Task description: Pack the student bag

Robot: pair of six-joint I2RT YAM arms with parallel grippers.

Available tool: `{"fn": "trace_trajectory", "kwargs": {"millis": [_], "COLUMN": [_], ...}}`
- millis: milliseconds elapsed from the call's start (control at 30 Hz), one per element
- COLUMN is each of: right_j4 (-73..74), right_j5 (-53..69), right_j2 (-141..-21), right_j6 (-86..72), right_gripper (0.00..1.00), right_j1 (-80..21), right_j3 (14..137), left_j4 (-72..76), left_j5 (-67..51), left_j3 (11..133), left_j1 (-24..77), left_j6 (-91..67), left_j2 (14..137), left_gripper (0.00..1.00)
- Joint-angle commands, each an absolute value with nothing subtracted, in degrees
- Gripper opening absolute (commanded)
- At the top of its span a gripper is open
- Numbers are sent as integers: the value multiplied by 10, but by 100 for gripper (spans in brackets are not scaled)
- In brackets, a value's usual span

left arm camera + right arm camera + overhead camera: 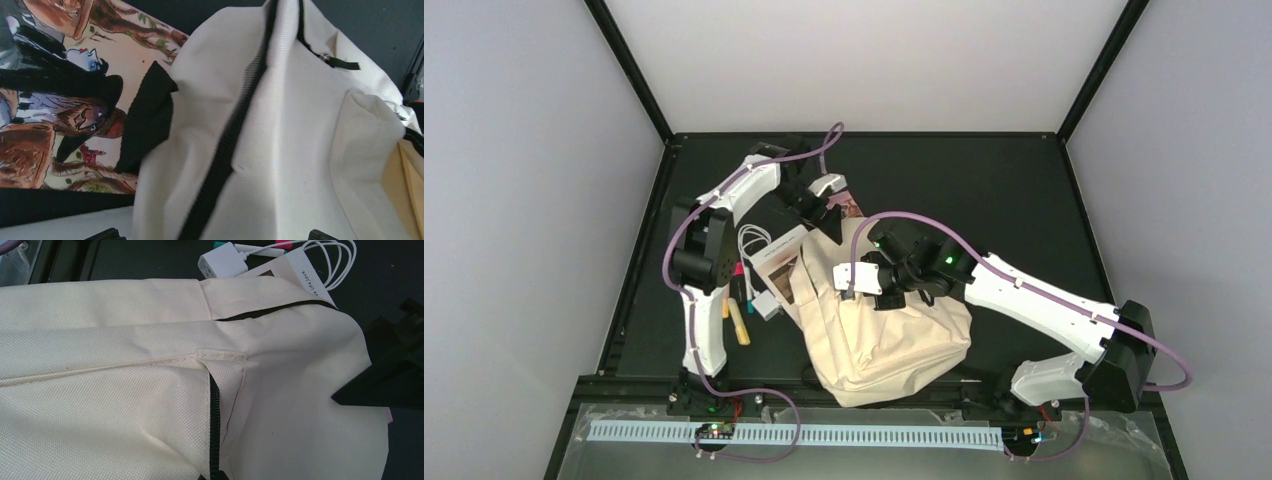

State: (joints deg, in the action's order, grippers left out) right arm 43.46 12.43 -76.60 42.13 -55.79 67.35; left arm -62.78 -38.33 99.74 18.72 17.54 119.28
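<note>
The student bag [884, 335], cream fabric with dark zippers, lies slumped in the middle of the table. My left gripper [829, 215] hovers over the bag's far top end. In the left wrist view it [214, 235] stands open, with cream cloth and a black zipper line [225, 150] between its wide-set fingertips [107, 234]. My right gripper [849, 285] rests on the bag's upper left part. In the right wrist view it [215, 476] is shut where the black zipper [215, 410] runs into its tips.
An illustrated book [60, 100] lies under the bag's far corner. Left of the bag are a white book [300, 267], a white charger [222, 260] with coiled cable [754, 240], and markers [739, 325]. A black strap patch [150, 115] overlaps the illustrated book.
</note>
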Motion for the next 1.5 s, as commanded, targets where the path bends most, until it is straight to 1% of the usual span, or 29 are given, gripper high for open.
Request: {"fn": "trace_trajectory", "kwargs": {"millis": [0, 133, 167, 200, 233, 267, 300, 333, 467, 767, 833, 967, 1100, 1233, 1267, 1333, 1367, 1467], "right_j4": [407, 396, 393, 391, 390, 390, 391, 393, 400, 445, 437, 412, 386, 347, 332, 303, 289, 247], "right_j5": [103, 108, 106, 102, 99, 97, 96, 96, 91, 72, 80, 130, 149, 170, 178, 194, 198, 209], "right_j2": [-754, -756, -757, -759, -760, -761, -760, -760, -752, -730, -727, -731, -753, -771, -772, -771, -768, -749], "right_j6": [427, 428, 427, 428, 428, 428, 427, 427, 425, 420, 416, 412, 400, 376, 369, 354, 344, 316], "right_gripper": [1, 1, 1, 1, 1, 1, 1, 1, 1, 1, 2, 10, 10, 14, 16, 28, 32, 51], "right_j1": [-557, -558, -557, -556, -557, -556, -556, -556, -556, -556, -557, -557, -557, -557, -557, -557, -557, -557], "right_j3": [675, 667, 667, 666, 666, 666, 666, 667, 668, 707, 716, 716, 703, 695, 693, 692, 692, 690], "left_j4": [-680, -687, -689, -693, -698, -705, -711, -716, -710, -601, -564, -493, -433, -363, -349, -330, -327, -347], "left_j5": [-409, -448, -451, -455, -462, -471, -474, -477, -460, -242, -197, -96, 16, 75, 88, 103, 102, 63], "left_j3": [1015, 977, 970, 967, 966, 968, 973, 980, 1035, 1172, 1173, 1164, 1150, 1109, 1104, 1103, 1104, 1118], "left_j1": [196, 222, 228, 232, 234, 235, 234, 233, 231, 231, 231, 231, 231, 232, 232, 232, 232, 232], "left_j6": [204, 232, 236, 240, 245, 248, 248, 247, 225, 205, 211, 241, 296, 353, 365, 375, 374, 356], "left_j2": [1225, 1209, 1208, 1208, 1210, 1212, 1213, 1212, 1175, 1033, 995, 926, 882, 835, 830, 822, 820, 815], "left_gripper": [99, 99, 97, 84, 63, 36, 7, 2, 1, 2, 2, 1, 2, 1, 1, 2, 2, 2]}}
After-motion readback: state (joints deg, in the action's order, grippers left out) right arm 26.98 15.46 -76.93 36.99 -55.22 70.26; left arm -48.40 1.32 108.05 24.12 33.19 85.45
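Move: The bag's top edge lies about 5 cm back, 2 cm right and 3 cm below the open left hand. From that hand the comic is some 7 cm ahead, 0 cm sideways, and the coffee-cover book 7 cm back, 7 cm left, both about 10 cm down. From the right hand, already shut on the bag's zip tape, the top edge is roughly 13 cm ahead, 3 cm left, 10 cm below. Left hand backs 5 cm, pinches the bag's top edge, hoists about 30 cm; right rises 7, opening partway. ##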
